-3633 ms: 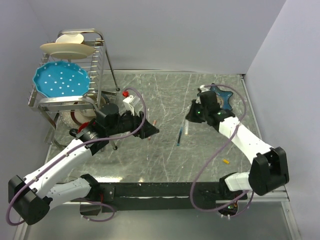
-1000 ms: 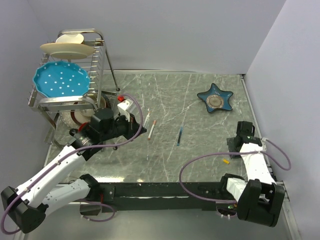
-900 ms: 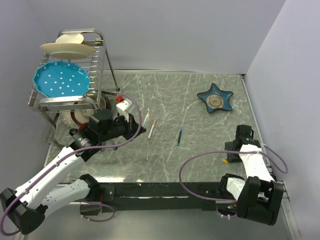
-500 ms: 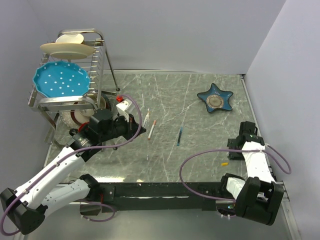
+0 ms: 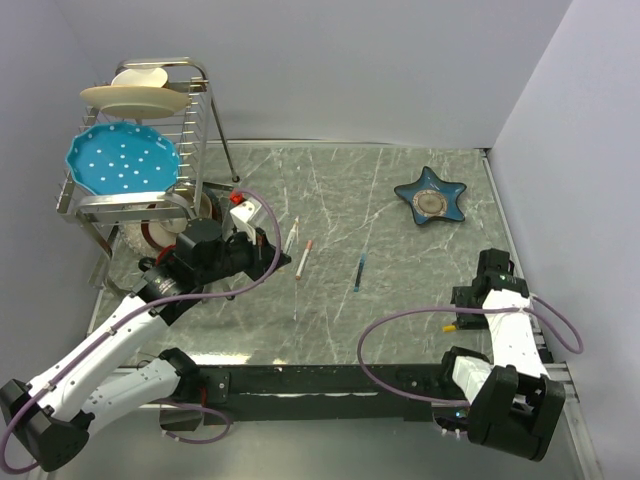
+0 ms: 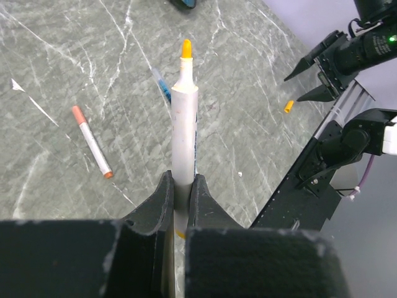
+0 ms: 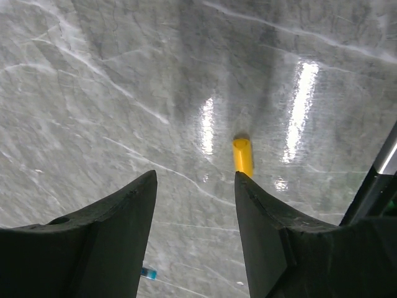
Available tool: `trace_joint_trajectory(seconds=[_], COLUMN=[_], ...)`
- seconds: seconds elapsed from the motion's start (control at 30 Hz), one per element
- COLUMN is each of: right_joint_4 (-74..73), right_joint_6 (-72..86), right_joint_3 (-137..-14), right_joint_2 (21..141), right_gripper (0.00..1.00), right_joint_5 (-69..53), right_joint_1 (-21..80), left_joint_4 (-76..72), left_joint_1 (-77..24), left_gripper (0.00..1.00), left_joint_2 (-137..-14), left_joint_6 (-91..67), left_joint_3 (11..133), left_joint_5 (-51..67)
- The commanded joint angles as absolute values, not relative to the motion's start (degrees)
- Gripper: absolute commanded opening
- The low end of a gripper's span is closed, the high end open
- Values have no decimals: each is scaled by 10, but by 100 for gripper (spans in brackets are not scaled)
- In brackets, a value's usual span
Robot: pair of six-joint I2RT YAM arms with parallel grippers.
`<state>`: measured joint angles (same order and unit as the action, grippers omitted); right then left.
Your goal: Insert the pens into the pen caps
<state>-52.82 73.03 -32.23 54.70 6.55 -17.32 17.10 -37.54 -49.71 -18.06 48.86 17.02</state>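
My left gripper (image 6: 181, 180) is shut on a white-barrelled pen (image 6: 184, 124) with a yellow-orange tip pointing away from the fingers. From above, this gripper (image 5: 279, 256) hovers left of centre with the pen (image 5: 292, 234) sticking out. A red-ended pen (image 5: 305, 257) and a blue pen (image 5: 359, 272) lie on the table beside it. The yellow-orange pen cap (image 7: 243, 156) lies just beyond my right gripper's (image 7: 195, 177) right fingertip. That gripper is open and holds nothing. In the top view it (image 5: 458, 305) hangs just above the cap (image 5: 450, 326) at the near right.
A metal dish rack (image 5: 195, 150) with a blue plate (image 5: 122, 158) and a cream plate stands at the back left. A blue star-shaped dish (image 5: 431, 197) sits at the back right. The black base rail (image 5: 330, 380) runs along the near edge.
The right arm has swung from the star dish back to the near right, settling over the yellow cap. The left gripper has drawn back slightly, now holding the pen that the right gripper held before.
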Motion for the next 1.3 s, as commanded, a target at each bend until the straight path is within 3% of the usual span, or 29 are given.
trace_joint_trajectory(seconds=[0.0, 0.2, 0.47, 0.6, 0.77, 0.93, 1.1, 1.27], right_joint_4=[-565, -537, -491, -474, -448, -354, -338, -302], right_joint_6=[723, 732, 734, 750, 730, 674, 597, 556], right_joint_3=[-315, -289, -254, -237, -257, -250, -331, -350], right_joint_2=[520, 509, 577, 586, 584, 564, 604, 598], right_gripper=[61, 56, 55, 41, 31, 15, 0, 0], right_joint_5=[83, 67, 69, 76, 84, 13, 18, 9], right_joint_1=[-178, -178, -178, -178, -178, -163, -126, -89], left_joint_4=[153, 157, 154, 153, 154, 142, 84, 70], left_joint_1=[-377, -377, -377, -377, -377, -377, -376, -376], left_gripper=[1, 1, 1, 1, 1, 1, 1, 1], left_joint_2=[-481, -480, -472, -465, -462, -452, -418, -425], left_joint_6=[-166, -159, -163, -163, -160, -167, -184, -180], left_joint_3=[485, 486, 484, 482, 480, 476, 451, 451], left_joint_5=[157, 157, 147, 127, 136, 154, 197, 229])
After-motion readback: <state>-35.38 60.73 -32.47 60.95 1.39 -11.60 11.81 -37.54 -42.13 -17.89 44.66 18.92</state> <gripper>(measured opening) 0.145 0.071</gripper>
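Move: The yellow pen cap lies on the table just beneath my open right fingers, about 3 cm back, 1 cm to the left and 4 cm below. From that cap, the blue pen is some 25 cm left and 15 cm farther out, and the star dish some 36 cm farther out and 6 cm left. From my left hand, which holds the white pen, the cap is roughly 43 cm right, 7 cm back and 26 cm below. I draw my right hand back about 3 cm, sinking onto the yellow cap, and close the fingers to pinch it. Then I swing it forward some 8 cm and up 3, turning counter-clockwise close to 20 degrees while the fingertips swing forward. Late on, my left hand, still gripping the white pen, eases 2 cm up and slightly back. ##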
